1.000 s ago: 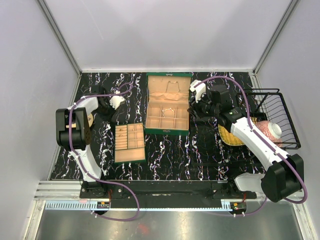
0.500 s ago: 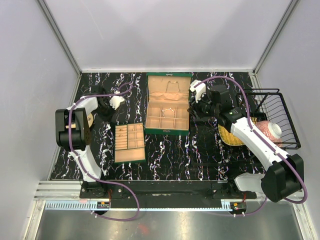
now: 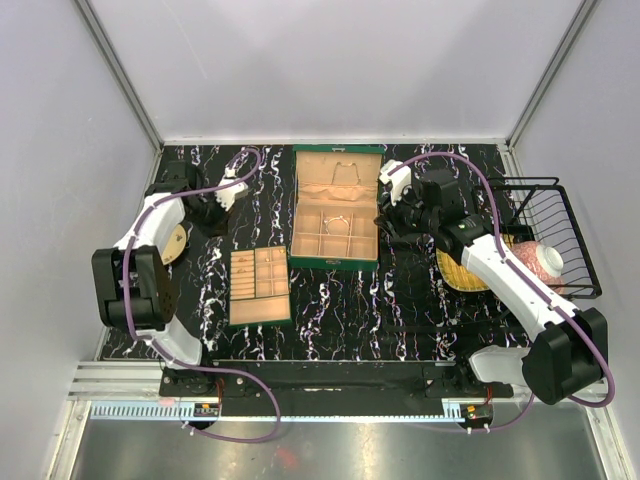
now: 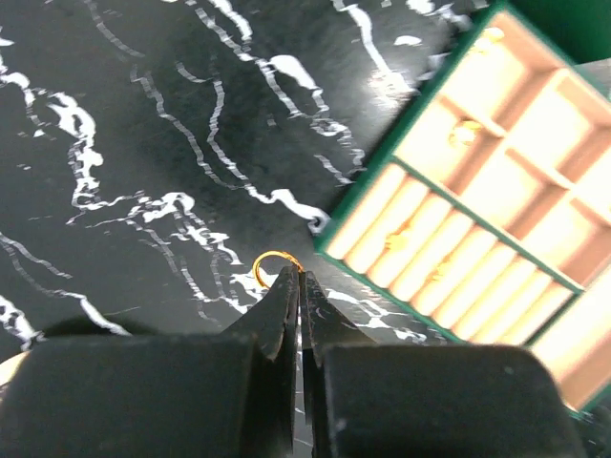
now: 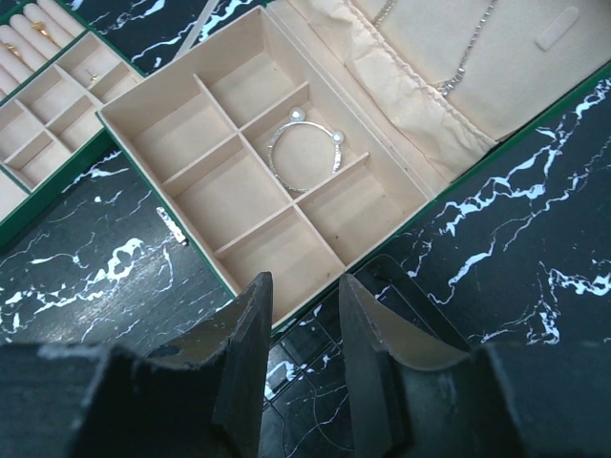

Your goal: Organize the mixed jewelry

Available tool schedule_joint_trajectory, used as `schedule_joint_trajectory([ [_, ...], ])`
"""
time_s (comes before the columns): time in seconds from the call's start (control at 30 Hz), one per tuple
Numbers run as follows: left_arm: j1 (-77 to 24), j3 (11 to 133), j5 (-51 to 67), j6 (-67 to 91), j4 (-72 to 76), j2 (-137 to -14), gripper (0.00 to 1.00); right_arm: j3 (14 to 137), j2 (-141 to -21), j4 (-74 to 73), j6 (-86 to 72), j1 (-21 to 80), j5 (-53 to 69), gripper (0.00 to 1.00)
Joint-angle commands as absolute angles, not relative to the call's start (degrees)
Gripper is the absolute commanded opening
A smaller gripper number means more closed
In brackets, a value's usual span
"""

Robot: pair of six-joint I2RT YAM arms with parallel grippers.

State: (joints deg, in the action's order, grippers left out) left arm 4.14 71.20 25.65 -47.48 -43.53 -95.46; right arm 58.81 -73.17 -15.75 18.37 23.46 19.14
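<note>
My left gripper (image 4: 298, 275) is shut on a small gold ring (image 4: 274, 259), pinched at the fingertips over the black marbled table to the left of the tan compartmented tray (image 4: 368, 186). Tiny gold pieces (image 4: 465, 134) lie in that tray's slots. From above, the left gripper (image 3: 208, 212) sits at the far left, behind the tray (image 3: 259, 286). My right gripper (image 5: 304, 286) is open and empty, hovering at the near right edge of the open green box (image 5: 229, 196). A whitish bracelet (image 5: 305, 148) lies in one compartment, and a thin pale chain (image 5: 465, 50) lies in the lid.
A yellow woven mat (image 3: 458, 272) lies under the right arm. A black wire basket (image 3: 560, 200) with a pink-white object (image 3: 547, 262) stands at the right edge. A small round tan disc (image 3: 176, 240) rests near the left arm. Grey walls enclose the table.
The left gripper closed on the gold ring. The left arm's elbow swung toward the near left and its wrist shifted slightly back. The right arm stayed put.
</note>
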Motion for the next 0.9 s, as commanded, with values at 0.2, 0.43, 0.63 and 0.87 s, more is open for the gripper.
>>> schedule_joint_trajectory([
  [0.2, 3.3, 77.5, 54.8, -50.6, -65.6, -85.2, 0.00, 70.1, -75.2, -22.2, 21.1, 23.1, 31.8, 0.44],
  [0.43, 0.4, 83.3, 69.6, -63.4, -84.0, -84.5, 0.00, 80.7, -79.2, -27.2, 19.7, 23.7, 43.7, 0.51],
  [0.63, -2.8, 87.6, 72.2, -63.1, -88.5, -83.9, 0.00, 83.1, -80.9, -30.4, 28.2, 33.6, 35.8, 0.55],
  [0.87, -5.6, 87.6, 74.3, -60.2, -88.6, -82.6, 0.00, 88.3, -86.0, -33.6, 33.3, 40.4, 31.4, 0.62],
])
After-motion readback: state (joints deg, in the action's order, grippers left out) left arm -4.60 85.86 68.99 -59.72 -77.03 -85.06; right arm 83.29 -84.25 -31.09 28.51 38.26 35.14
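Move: The left gripper already pinches the gold ring, some 8 cm above the table. The open right gripper is about 36 cm to its right, roughly level fore and aft and 10 cm higher; the ring tray's middle lies about 12 cm right and 10 back, 7 below. From the right gripper the ring is about 36 cm left and 11 lower, the jewelry box 9 cm left, 2 ahead, 17 below, and the tray 24 cm left, 8 back, 18 below. Lift the left gripper about 18 cm with the gold ring kept pinched, while carrying it right and back towards the right gripper, swinging its fingers up to point right and turning clockwise. Meanwhile bring the right gripper left across the box to meet it, about 13 cm, rising first and then drawing back as well, turning some 30 degrees counter-clockwise and opening wider. ##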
